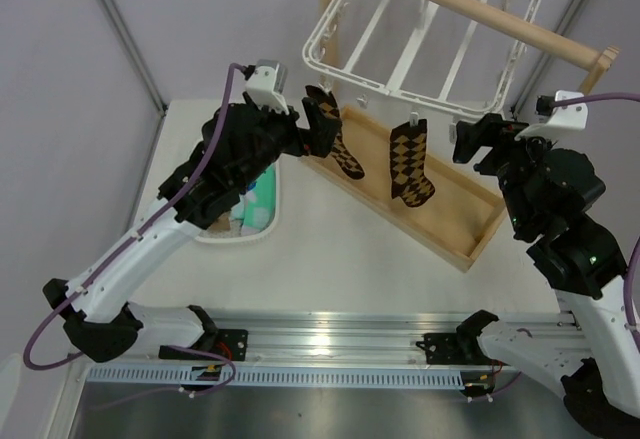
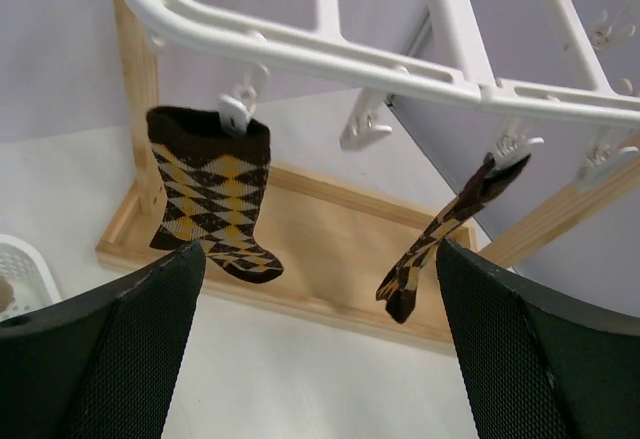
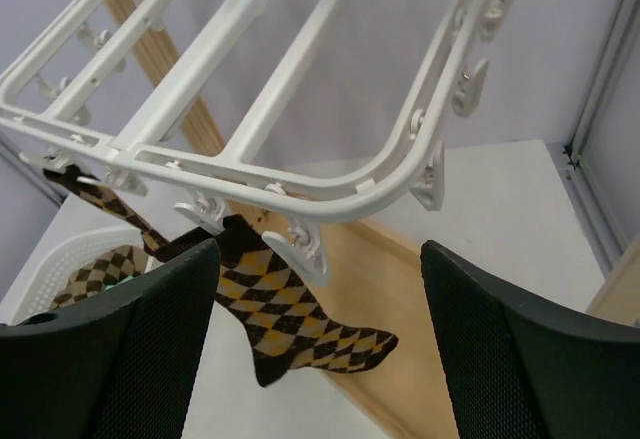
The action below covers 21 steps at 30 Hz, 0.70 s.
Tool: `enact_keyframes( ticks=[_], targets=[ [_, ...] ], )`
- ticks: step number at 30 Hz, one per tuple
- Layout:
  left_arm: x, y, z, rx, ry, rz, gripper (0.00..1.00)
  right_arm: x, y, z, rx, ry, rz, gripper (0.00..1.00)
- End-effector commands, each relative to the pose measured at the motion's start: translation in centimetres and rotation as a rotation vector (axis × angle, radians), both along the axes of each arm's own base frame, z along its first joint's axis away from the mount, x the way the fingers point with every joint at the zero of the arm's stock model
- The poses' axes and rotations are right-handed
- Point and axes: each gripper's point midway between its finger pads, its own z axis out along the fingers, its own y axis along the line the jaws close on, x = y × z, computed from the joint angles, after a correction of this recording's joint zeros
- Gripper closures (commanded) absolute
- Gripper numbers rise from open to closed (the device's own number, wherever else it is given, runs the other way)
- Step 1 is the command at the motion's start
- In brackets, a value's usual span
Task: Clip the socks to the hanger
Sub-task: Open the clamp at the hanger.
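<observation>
The white grid hanger hangs from the wooden rod. Two brown-and-tan argyle socks are clipped to its near edge: the left one and the right one. My left gripper is open and empty, just short of the left sock; the other sock hangs edge-on to its right. My right gripper is open and empty, below the hanger's right corner, with the nearer sock ahead between its fingers. A mint green sock lies in the basket.
The light wooden stand has a rod and a tray base under the hanging socks. A white oval mesh basket sits left of the tray, partly under my left arm. Free clips dangle along the hanger's edges.
</observation>
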Motion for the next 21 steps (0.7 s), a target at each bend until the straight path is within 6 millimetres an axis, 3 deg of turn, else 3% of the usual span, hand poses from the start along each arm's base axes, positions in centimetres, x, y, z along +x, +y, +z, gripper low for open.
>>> enact_keyframes(
  ticks=[1,10,16,20,21],
  targets=[
    [0.8,1.6,3.4,-0.026,-0.071,0.055,0.00,0.1,-0.2,-0.3,0.029,0.008,0.022,0.16],
    [1.9,3.6,5.8,-0.045,-0.114,0.103,0.01,0.4,-1.1,-0.6,0.041,0.009,-0.003,0.17],
    [2.8,3.6,6.7,-0.054,-0.138,0.119,0.00,0.1,-0.6,-0.5,0.046,0.002,0.029,0.17],
    [4.6,3.1,6.6,-0.043,-0.135,0.133,0.01,-0.4,-0.8,-0.2,0.052,-0.014,0.035,0.17],
    [4.8,3.5,7.8,-0.059,-0.154,0.139,0.01,-0.8,-1.0,0.1,0.056,-0.022,0.034,0.17]
  ],
)
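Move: The left hand, empty, faces the clip of the left sock, about 6 cm ahead, level sideways and some 4 cm higher. The empty clip beside it is about 6 cm ahead and 6 cm right of the hand, and the right sock's clip roughly 4 cm ahead and 15 cm right. From the right hand, the left sock's clip lies about 8 cm ahead and 23 cm left. Fingers still wide open, the left hand rises about 5 cm, reaching forward and left towards the left sock's clip. ##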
